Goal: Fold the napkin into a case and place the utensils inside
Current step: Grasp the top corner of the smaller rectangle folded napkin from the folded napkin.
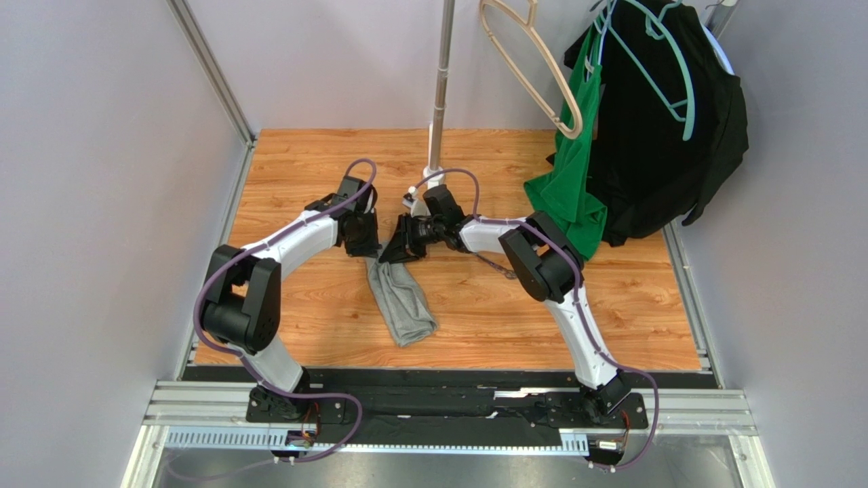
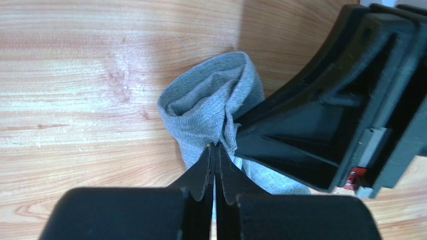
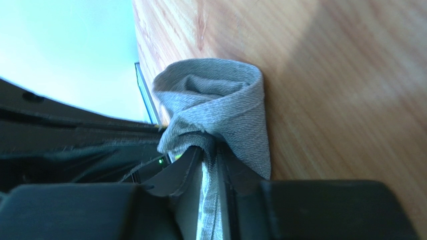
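Note:
The napkin (image 1: pixel 401 301) is a narrow grey folded strip on the wooden table, running from the grippers toward the near edge. Its far end is raised and bunched (image 2: pixel 210 102) (image 3: pixel 220 100). My left gripper (image 1: pixel 367 247) (image 2: pixel 215 147) is shut, pinching a thin edge of that end at its tips. My right gripper (image 1: pixel 395 250) (image 3: pixel 210 150) faces it from the right; its jaws stand slightly apart with a fold of cloth hanging between them. The utensils do not show clearly; a thin dark line (image 1: pixel 495 266) by the right forearm is too small to identify.
A metal pole (image 1: pixel 439 92) stands just behind the grippers. A green garment (image 1: pixel 571 178) and a black garment (image 1: pixel 662 122) hang on hangers at the back right, reaching the table. Grey walls close in both sides.

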Robot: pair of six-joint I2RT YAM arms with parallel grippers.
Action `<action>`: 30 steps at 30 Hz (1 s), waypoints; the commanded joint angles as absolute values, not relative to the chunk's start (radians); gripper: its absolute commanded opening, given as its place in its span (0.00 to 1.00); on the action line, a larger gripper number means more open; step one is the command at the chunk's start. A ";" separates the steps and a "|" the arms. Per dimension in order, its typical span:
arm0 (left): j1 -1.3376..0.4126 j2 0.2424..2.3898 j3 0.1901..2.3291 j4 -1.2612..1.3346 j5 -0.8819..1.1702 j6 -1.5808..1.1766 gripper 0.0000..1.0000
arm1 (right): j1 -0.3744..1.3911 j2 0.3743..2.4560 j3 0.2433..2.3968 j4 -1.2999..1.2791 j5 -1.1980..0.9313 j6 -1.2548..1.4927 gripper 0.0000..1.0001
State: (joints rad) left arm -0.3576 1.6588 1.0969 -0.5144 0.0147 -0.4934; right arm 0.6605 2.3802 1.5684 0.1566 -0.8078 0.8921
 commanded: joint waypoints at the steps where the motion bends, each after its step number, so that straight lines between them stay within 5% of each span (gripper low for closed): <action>1: -0.334 1.652 1.109 -0.537 0.002 -0.525 0.00 | 0.649 2.293 1.554 0.121 -0.854 0.805 0.28; 9: -0.310 1.635 1.101 -0.531 0.023 -0.528 0.00 | 0.647 2.279 1.554 0.150 -0.891 0.805 0.41; 30: -0.305 1.644 1.094 -0.525 0.043 -0.529 0.00 | 0.638 2.370 1.692 0.183 -0.911 0.871 0.40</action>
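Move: The napkin's top corner is at the left gripper's closed fingertips, and the right hand's part-open tips are beside it, the corner lying roughly 2 cm to that hand's left and 1 cm ahead. From the left hand, the napkin's near end is about 18 cm back and 8 cm right, some 4 cm lower. From the right hand, the utensils lie level about 20 cm to the right and the pole's foot 12 cm ahead and 10 cm right, both about 3 cm lower. Keep the left gripper shut on the napkin's top corner and draw it about 1.5 cm to the left, then hold it there. Open the right gripper further, to a bit under half, and lift it some 4.5 cm up and away from the corner, slowly at first and faster at the end, with its fingers still pointing left. ##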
